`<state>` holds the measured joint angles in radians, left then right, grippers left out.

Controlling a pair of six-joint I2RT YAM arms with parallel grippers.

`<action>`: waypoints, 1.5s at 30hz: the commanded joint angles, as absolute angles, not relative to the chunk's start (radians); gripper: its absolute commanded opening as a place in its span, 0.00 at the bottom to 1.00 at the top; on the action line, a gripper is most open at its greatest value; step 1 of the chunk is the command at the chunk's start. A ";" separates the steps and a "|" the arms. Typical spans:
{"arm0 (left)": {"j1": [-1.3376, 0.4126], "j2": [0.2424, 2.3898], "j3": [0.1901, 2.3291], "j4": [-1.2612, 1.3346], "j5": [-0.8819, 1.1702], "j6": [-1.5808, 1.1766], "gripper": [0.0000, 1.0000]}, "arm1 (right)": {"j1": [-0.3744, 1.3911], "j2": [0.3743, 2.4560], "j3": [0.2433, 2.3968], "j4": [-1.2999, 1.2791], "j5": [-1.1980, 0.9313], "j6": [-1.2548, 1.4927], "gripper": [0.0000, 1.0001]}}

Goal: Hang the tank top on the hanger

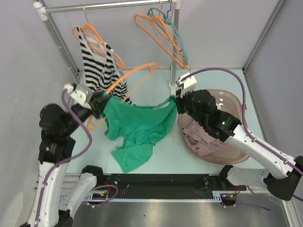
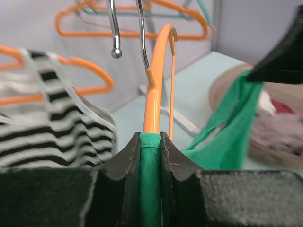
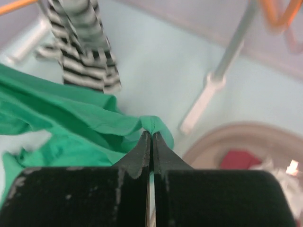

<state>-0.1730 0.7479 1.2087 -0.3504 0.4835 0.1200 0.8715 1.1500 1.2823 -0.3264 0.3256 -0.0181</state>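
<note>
The green tank top (image 1: 137, 127) hangs stretched between my two grippers above the table, its lower part drooping onto the surface. My left gripper (image 1: 100, 105) is shut on one arm of the orange hanger (image 1: 135, 75) with a green strap (image 2: 150, 179) pinched over it; the hanger's orange arm (image 2: 154, 90) and silver hook rise ahead of the jaws. My right gripper (image 1: 176, 105) is shut on the other green strap (image 3: 154, 124), holding it taut to the right. The green cloth also shows in the right wrist view (image 3: 61, 118).
A black-and-white striped top (image 1: 99, 64) hangs on an orange hanger from the rack rail (image 1: 109, 5). More orange hangers and a teal one (image 1: 177, 35) hang at the right. A brown basin (image 1: 222, 137) with a pinkish garment sits under my right arm. The rack post (image 3: 222, 71) stands close.
</note>
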 commanded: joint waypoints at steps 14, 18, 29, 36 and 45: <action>-0.167 0.469 0.807 -0.310 0.761 0.031 0.00 | 0.654 1.052 1.074 -0.252 0.232 0.242 0.00; -0.167 0.472 0.790 -0.281 0.778 0.026 0.00 | 0.643 1.083 1.118 -0.255 0.196 0.222 0.00; -0.167 0.472 0.773 -0.276 0.772 0.020 0.00 | 0.649 1.128 1.193 -0.278 0.150 0.195 0.00; -0.167 0.477 0.756 -0.232 0.790 0.008 0.00 | 0.663 1.131 1.193 -0.270 0.123 0.207 0.00; -0.167 0.502 0.730 -0.167 0.681 -0.038 0.00 | 0.788 1.152 1.249 -0.290 0.144 0.207 0.00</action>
<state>-0.1734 0.4915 0.7319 -0.2718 0.7387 -0.0036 0.7338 1.1553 1.1759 -0.3164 0.1268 0.2089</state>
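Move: My left hand still grips one strap on the orange hanger's near shoulder; the hanger's free end is about 15 cm ahead of it, 19 to its right and 3 above. From my right hand, which still pinches the other strap, that end lies some 10 cm ahead, 7 left and 11 higher. The rack post stands about 17 cm straight ahead of my right hand, the tub 18 cm right, level and 27 below. The striped top hangs roughly 20 cm ahead of my left hand, 2 left, slightly lower. I drop my left hand about 13 cm, drawing it back 5 and a little right, tipping it down and turning it some 15 degrees clockwise, so the hanger's free end swings down towards the pinched strap. My right hand sinks and goes out right, keeping the green cloth stretched, then rises slightly and pushes forward, and finally eases back left to the hanger end. Both grips stay shut. ##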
